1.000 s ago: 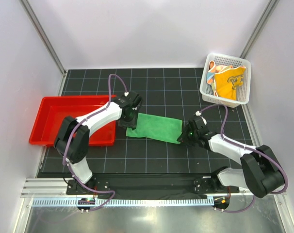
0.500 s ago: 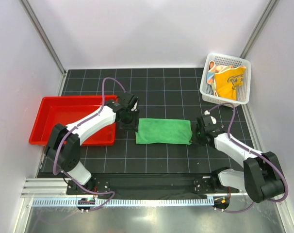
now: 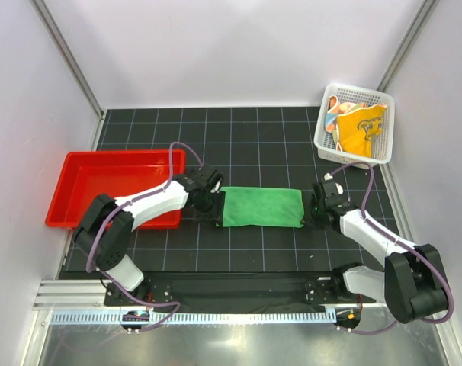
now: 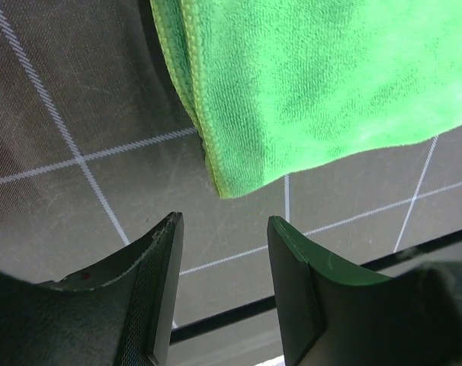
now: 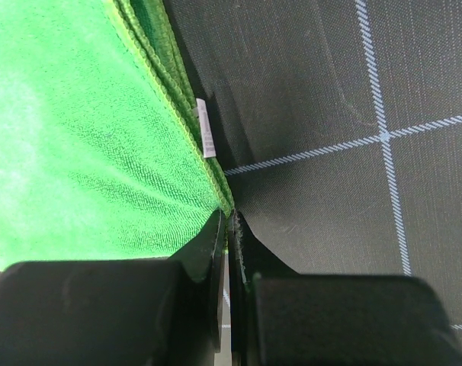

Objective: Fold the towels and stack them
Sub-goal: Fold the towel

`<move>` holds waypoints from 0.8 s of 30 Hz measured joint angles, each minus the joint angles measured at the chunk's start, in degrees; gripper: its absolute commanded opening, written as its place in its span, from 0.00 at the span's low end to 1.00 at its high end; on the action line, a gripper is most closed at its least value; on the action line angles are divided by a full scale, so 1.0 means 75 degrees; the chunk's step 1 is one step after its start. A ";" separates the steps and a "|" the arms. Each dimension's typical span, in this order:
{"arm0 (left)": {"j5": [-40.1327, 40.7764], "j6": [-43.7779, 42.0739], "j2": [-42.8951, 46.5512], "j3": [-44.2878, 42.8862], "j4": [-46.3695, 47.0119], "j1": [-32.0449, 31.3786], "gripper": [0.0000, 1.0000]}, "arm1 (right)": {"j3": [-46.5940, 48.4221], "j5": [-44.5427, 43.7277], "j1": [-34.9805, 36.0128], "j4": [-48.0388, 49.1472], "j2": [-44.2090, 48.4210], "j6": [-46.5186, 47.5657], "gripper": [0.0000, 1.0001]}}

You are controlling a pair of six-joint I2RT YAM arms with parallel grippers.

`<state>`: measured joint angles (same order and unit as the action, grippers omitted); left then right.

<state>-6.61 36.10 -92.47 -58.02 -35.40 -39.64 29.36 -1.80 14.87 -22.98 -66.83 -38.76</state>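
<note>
A green towel [image 3: 261, 207] lies folded in a flat strip on the black mat between my two arms. My left gripper [image 3: 214, 206] stands open just off its left end. In the left wrist view the towel's corner [image 4: 231, 179] lies ahead of the open left gripper [image 4: 223, 229], with bare mat between the fingers. My right gripper [image 3: 307, 210] is shut on the towel's right edge. The right wrist view shows the right gripper [image 5: 229, 225] pinching the green hem [image 5: 216, 191]. An orange towel [image 3: 362, 126] lies bunched in the basket.
A white mesh basket [image 3: 323, 136] sits at the back right, with a second patterned cloth [image 3: 334, 116] beside the orange one. A red tray [image 3: 86, 183] stands at the left, close to my left arm. Grey walls close in the mat on three sides.
The green towel went from skewed to a straight strip and shifted slightly right. My right gripper closed on its right edge. My left gripper moved down beside the left end.
</note>
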 measured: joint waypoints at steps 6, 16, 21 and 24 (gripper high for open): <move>0.0128 0.0137 -0.0289 0.0020 0.0417 0.0000 0.42 | -0.0023 0.0044 0.0000 -0.0064 0.0122 0.0003 0.07; 0.0737 -0.0038 -0.0472 -0.0070 0.0335 0.0000 0.00 | -0.0047 0.0055 0.0000 -0.0111 0.0000 0.0012 0.04; 0.1139 -0.0111 -0.0469 -0.0119 0.0227 0.0000 0.00 | -0.0050 0.0058 0.0000 -0.0085 -0.0041 0.0032 0.04; 0.1198 -0.0149 -0.0469 -0.0119 0.0198 0.0000 0.00 | -0.0052 0.0061 0.0000 -0.0079 -0.0044 0.0050 0.04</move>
<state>2.37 34.98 -95.98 -58.92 -33.91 -39.64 28.97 -1.34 14.87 -23.57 -67.16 -38.39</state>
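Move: The green towel's near left corner, which the left hand goes for, lies about 2 cm ahead of its open fingers, 1 cm to the right and 2 cm below. From there the folded towel runs off rightward, its middle some 8 cm ahead and 16 cm right of that hand; the red bin's middle is roughly 15 cm ahead and 40 cm left. The right hand already holds the near right corner; from it the left corner lies about 31 cm left, level. The towel's near left corner is what the left hand closes on: still open, the hand eases about 1.5 cm forward and nearly 2 cm down over it, then shuts fully and pinches it. Keeping the pinch, it draws some 2 cm left and a little forward, away from the right hand, fingertips swinging left by roughly 10 degrees. The right hand stays put, still pinching the near right corner. ##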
